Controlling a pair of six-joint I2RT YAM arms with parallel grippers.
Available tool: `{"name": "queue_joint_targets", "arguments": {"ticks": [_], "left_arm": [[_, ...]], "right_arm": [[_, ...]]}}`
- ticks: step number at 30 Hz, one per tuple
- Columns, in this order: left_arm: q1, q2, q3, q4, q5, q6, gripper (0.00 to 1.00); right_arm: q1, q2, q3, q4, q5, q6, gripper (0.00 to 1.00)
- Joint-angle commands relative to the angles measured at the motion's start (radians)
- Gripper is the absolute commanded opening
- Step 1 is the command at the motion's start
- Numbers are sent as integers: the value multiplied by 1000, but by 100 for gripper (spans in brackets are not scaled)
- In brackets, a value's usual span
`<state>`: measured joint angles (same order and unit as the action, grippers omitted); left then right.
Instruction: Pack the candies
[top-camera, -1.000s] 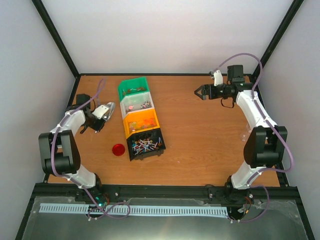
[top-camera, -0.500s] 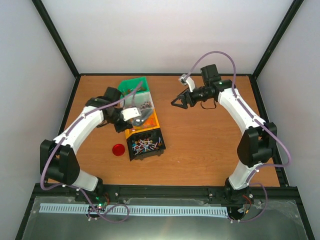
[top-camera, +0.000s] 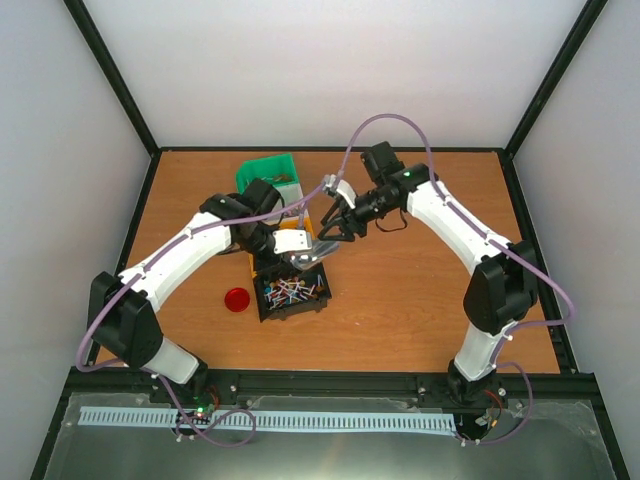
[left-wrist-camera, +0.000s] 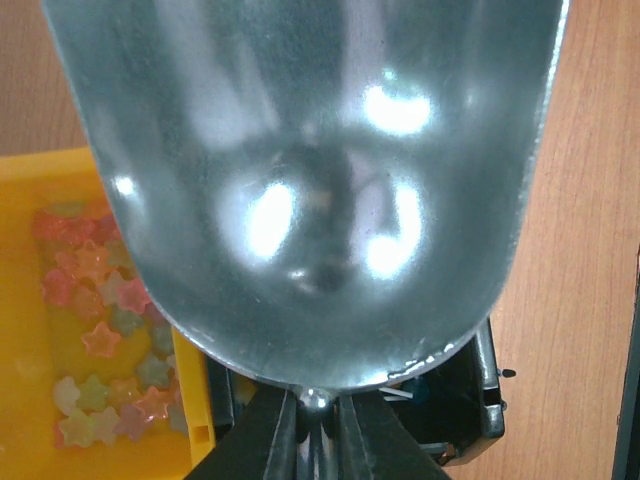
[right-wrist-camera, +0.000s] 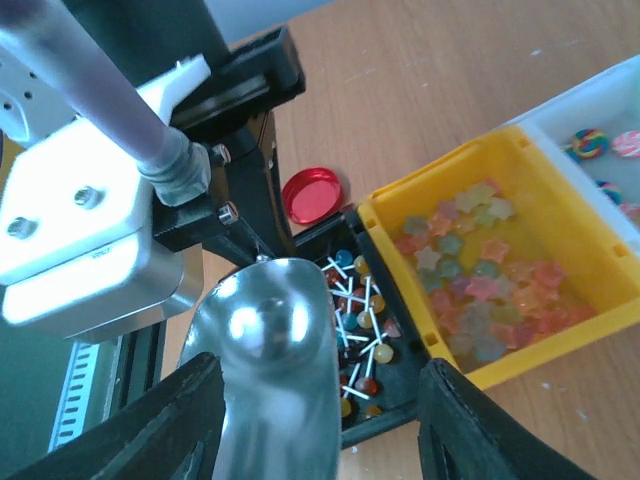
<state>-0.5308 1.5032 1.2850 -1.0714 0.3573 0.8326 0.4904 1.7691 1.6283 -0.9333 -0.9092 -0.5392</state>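
My left gripper (top-camera: 288, 244) is shut on the handle of a shiny metal scoop (top-camera: 316, 251), which hangs over the black bin (top-camera: 268, 306). The scoop (left-wrist-camera: 310, 180) fills the left wrist view and looks empty. My right gripper (top-camera: 330, 226) is open, and the scoop's (right-wrist-camera: 275, 380) front end lies between its fingers (right-wrist-camera: 170, 420). Candies show as star sweets (right-wrist-camera: 470, 270) in the orange bin (right-wrist-camera: 440, 172) and lollipops (right-wrist-camera: 365, 320) in the black bin. Those lollipops (top-camera: 295, 292) also show in the top view.
Four bins stand in a row: green (top-camera: 262, 172) at the back, then a white one (right-wrist-camera: 600, 110) mostly under my arms, then orange and black. A round red lid (top-camera: 237, 299) lies on the table left of the black bin.
My left arm carried the scoop right, from the table's left side to over the bins. My right arm swung left to meet it, and its jaws narrowed around the scoop.
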Motion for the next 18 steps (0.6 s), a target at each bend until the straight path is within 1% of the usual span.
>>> {"name": "queue_joint_targets", "arguments": {"ticks": [1,5,10,13,15,18], "left_arm": [[-22,6,63,-26,16,29,3],[-24,17,89,-50,28,36,3],[-24,32,116,-95,61,42,4],[-23,33,122,-93,67,24,4],[-23,27,122,-85,73,4,4],[-21,1,100,-59,77,-20,4]], "right_arm": [[30,23,-15,-18,42,-54,51],[39,45,-4,-36,58,-86,49],[47,58,1,-79,84,-156,41],[48,64,16,-100,97,-172,28],[48,67,27,-116,98,-178,19],[48,65,34,-133,106,-186,6]]}}
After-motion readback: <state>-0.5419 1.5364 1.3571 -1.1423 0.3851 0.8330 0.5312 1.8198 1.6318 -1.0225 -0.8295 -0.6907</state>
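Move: The scoop's bowl, its handle held in the left hand, lies with its middle about 4 cm back, 4 cm left and 6 cm below the right hand. Some 20 cm below the right hand are the black lollipop tray, 8 cm back and 11 cm left, and the yellow star-candy tray, about 3 cm ahead and 13 cm left. From the left hand the bowl lies 9 cm right, 1 cm ahead and about 2 cm up. With the fingers already half open around the forward rim of the bowl, the right hand sinks about 3.5 cm and eases back roughly 1 cm, tilting only some 5 degrees, then draws its fingers nearly shut so that the tips come to pinch that rim near the scoop's free end. The left hand keeps its grip on the handle and presents the bowl almost still above the trays, rising by about 1 cm. ##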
